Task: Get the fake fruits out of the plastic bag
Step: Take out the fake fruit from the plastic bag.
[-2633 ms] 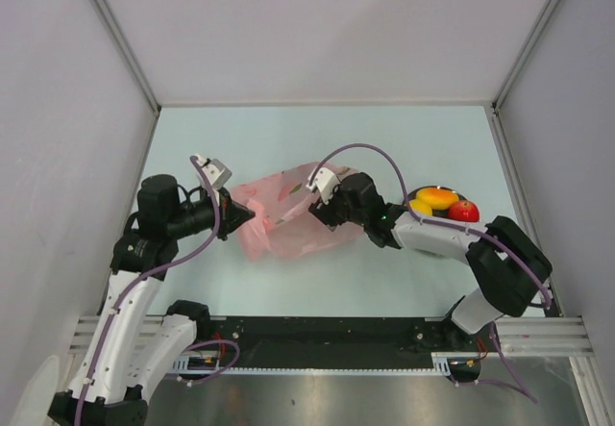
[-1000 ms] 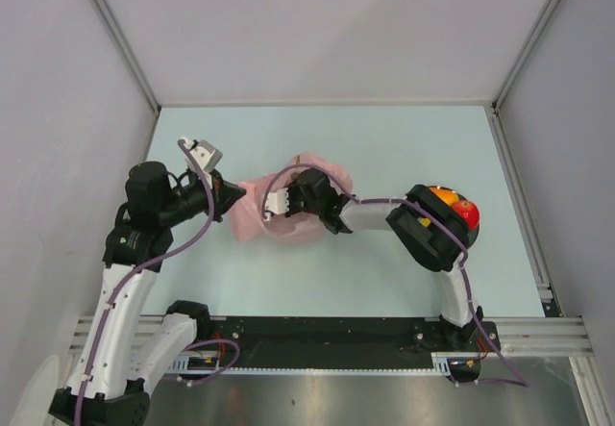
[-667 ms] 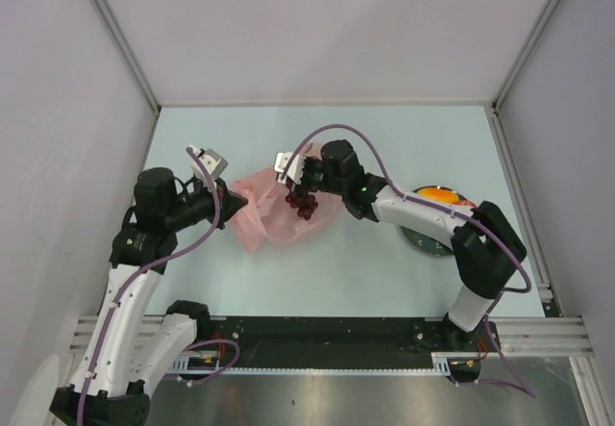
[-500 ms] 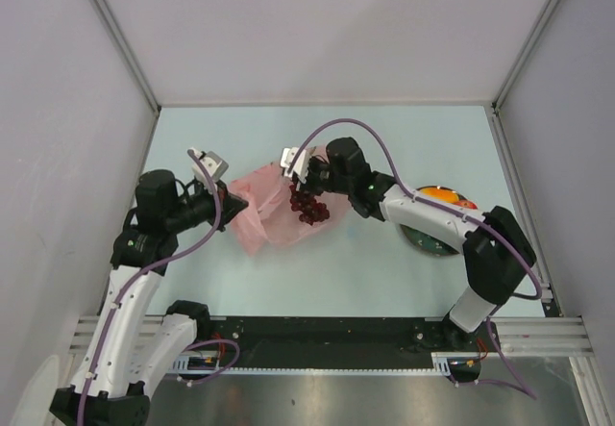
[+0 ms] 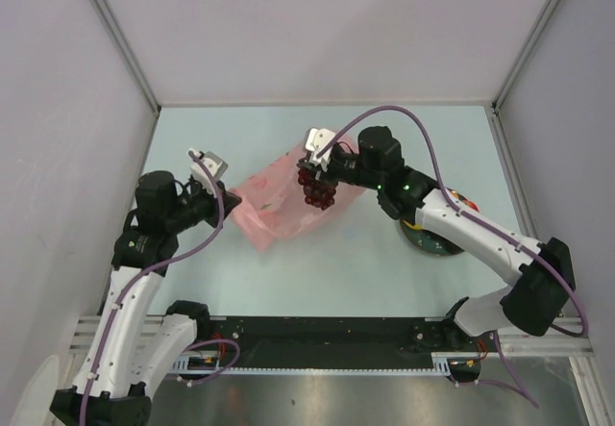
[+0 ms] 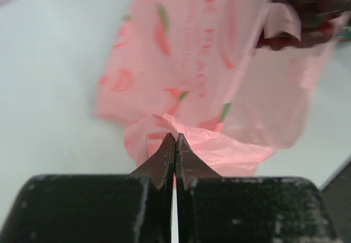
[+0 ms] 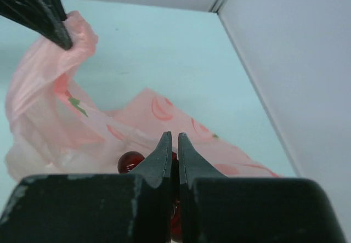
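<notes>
The pink plastic bag lies crumpled on the table's middle left. My left gripper is shut on its left edge, pinching a fold of plastic between the fingertips. My right gripper is shut on the dark purple-red grape bunch and holds it just above the bag's right end. In the right wrist view one grape shows beside the shut fingers, with the bag below. The grapes also show at the top right of the left wrist view. The other fruits lie mostly hidden under my right arm.
A dark round plate sits right of the bag, largely covered by my right arm; a sliver of red fruit shows at its far edge. Grey walls enclose the table on three sides.
My right gripper went into the bag, closed on the grape bunch and lifted it up and to the right, out of the bag. My left gripper kept holding the bag's edge.
</notes>
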Controlling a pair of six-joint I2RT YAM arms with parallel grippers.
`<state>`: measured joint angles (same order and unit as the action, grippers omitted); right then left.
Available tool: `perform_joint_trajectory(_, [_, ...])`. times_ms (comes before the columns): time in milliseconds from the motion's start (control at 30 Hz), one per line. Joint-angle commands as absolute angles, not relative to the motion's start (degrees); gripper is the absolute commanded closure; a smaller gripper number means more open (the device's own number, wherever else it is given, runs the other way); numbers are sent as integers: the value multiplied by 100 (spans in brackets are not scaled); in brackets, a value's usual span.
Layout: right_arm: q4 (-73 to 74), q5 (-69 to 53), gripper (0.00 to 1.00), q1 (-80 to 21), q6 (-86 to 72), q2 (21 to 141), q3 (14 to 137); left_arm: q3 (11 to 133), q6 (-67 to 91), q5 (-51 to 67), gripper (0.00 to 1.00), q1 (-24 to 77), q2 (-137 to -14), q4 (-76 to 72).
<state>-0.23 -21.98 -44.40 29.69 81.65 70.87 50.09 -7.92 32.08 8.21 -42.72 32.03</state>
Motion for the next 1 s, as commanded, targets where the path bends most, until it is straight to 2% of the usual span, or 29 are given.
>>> perform_joint_trajectory(0, [-202,-2058,100,-4482,2663,7770,7418,5632,-1748,1944,100,668,-4175,2710])
perform_joint_trajectory(167, [-553,-1714,100,-4228,2365,7953,7418,7555,-2039,2459,100,650,-5350,2478])
perform_joint_trajectory(267, [-1001,-1643,100,-3886,1945,8146,7453,8347,-1916,2697,100,668,-6000,2373])
perform_joint_trajectory(333, [-1168,-1714,100,-3701,1619,8244,7680,8463,-1907,2961,100,747,-6222,2399])
perform_joint_trajectory(633, [-1178,-1881,100,-3911,836,8227,8621,7516,-906,2927,100,1160,-6469,2083])
perform_joint_trajectory(833, [-1011,-1872,100,-3551,-209,8419,9561,6794,-581,2971,100,1178,-6144,1740])
perform_joint_trajectory(967, [-695,-1881,100,-3428,-37,8613,10150,6715,-545,3006,100,1178,-6117,1749])
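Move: The grapes already hang from the right fingers, their middle about 7 cm below and some 2 cm back and 2 cm right of the hand point. Directly below that hand, some 20 cm down, is the pink plastic bag, still around the bunch. The plate they are bound for is roughly 34 cm to its right, 3 cm back and 29 cm lower. The left hand, pinching the bag's corner, has the grapes about 18 cm to its right, 5 cm ahead and nearly level. The grapes stay pinched while the right hand lifts them up and away from the bag: a small rise, about 6 cm forward with a little right, then steeply up to some 20 cm in all, rolling its left side up about 30 degrees. The left hand keeps its shut grip on the bag's corner, jerking it up and forward about 20 cm, fingertips tilting up, then sinking more than halfway back and ending about 10 cm farther forward. ##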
